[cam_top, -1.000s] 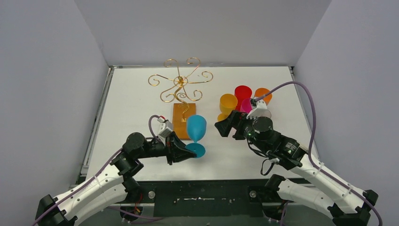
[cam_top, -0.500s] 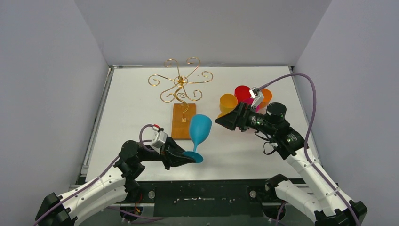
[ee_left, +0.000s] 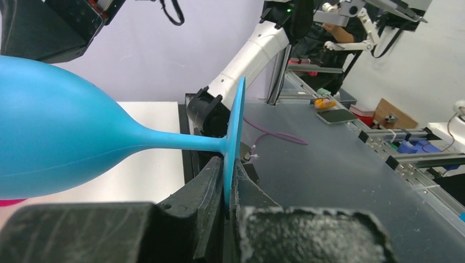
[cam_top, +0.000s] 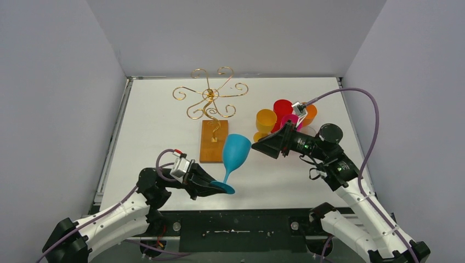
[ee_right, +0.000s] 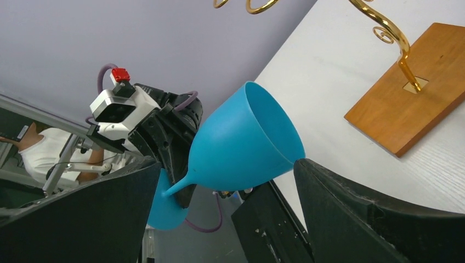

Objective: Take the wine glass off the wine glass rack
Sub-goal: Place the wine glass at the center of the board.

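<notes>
The blue wine glass (cam_top: 237, 151) hangs tilted off the table, bowl up and to the right, away from the gold wire wine glass rack (cam_top: 210, 101) on its wooden base (cam_top: 214, 141). My left gripper (cam_top: 218, 187) is shut on the thin edge of the glass's foot (ee_left: 236, 123), which sits pinched between the jaws of the left gripper (ee_left: 229, 183). My right gripper (cam_top: 257, 144) stands wide open just right of the bowl's rim. In the right wrist view the bowl (ee_right: 241, 145) sits between the right gripper's (ee_right: 227, 164) spread fingers without touching either. No glass hangs on the rack.
Several coloured glasses cluster at the back right behind my right arm: yellow (cam_top: 266, 120), red (cam_top: 283, 108), orange (cam_top: 307, 112) and pink (cam_top: 289, 121). Grey walls close in the table on three sides. The rack base (ee_right: 406, 118) lies just beyond the blue bowl.
The left arm has drawn back toward the near edge, and the glass has tipped over to the right. The right arm has stretched out so its open jaws face the bowl.
</notes>
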`<move>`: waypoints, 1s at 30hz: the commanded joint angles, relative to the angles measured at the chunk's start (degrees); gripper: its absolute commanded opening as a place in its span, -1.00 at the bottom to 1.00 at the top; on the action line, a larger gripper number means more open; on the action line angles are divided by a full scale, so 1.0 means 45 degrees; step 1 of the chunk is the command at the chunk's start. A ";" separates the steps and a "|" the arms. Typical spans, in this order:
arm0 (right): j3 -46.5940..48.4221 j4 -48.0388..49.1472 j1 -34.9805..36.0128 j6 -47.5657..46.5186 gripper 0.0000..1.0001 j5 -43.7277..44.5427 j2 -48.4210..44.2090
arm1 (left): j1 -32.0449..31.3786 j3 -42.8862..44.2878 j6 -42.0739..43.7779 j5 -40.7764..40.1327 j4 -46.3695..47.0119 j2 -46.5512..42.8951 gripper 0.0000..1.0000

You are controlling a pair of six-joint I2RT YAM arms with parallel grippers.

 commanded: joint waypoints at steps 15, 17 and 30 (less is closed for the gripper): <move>0.0051 0.2528 0.0078 0.1178 0.61 -0.2327 0.0905 | -0.0058 -0.0101 -0.2426 0.0773 0.5418 0.1102 -1.00; 0.0379 0.2106 0.0076 0.0736 0.60 -0.2211 0.1073 | -0.0077 -0.0086 -0.2592 0.0888 0.5358 0.1197 -1.00; 0.0974 0.4229 0.0857 0.2197 0.21 -0.5889 0.2246 | -0.0281 -0.0282 -0.3156 0.0959 0.6592 0.1791 -1.00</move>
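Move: The blue wine glass is held near level by its foot in the left hand, bowl pointing out over the table; the bowl's middle is about 10 cm ahead of that hand, 5 to its right and 3 higher. From the right hand the bowl is some 6 cm left, 1 back and 1 lower. The rack's wooden base lies about 16 cm ahead, 15 left and 32 below the right hand; the standing yellow glass is 18 ahead, 5 right and 23 below. The blue glass stays pinched by its foot while the left hand draws it back about 2.5 cm and up some 2, turning it slightly clockwise. The right hand comes back about 3.5 cm and left 2 towards the bowl, swinging some 20 degrees counter-clockwise, its wide-open fingers narrowing part-way around the rim side; whether they touch can't be seen. ##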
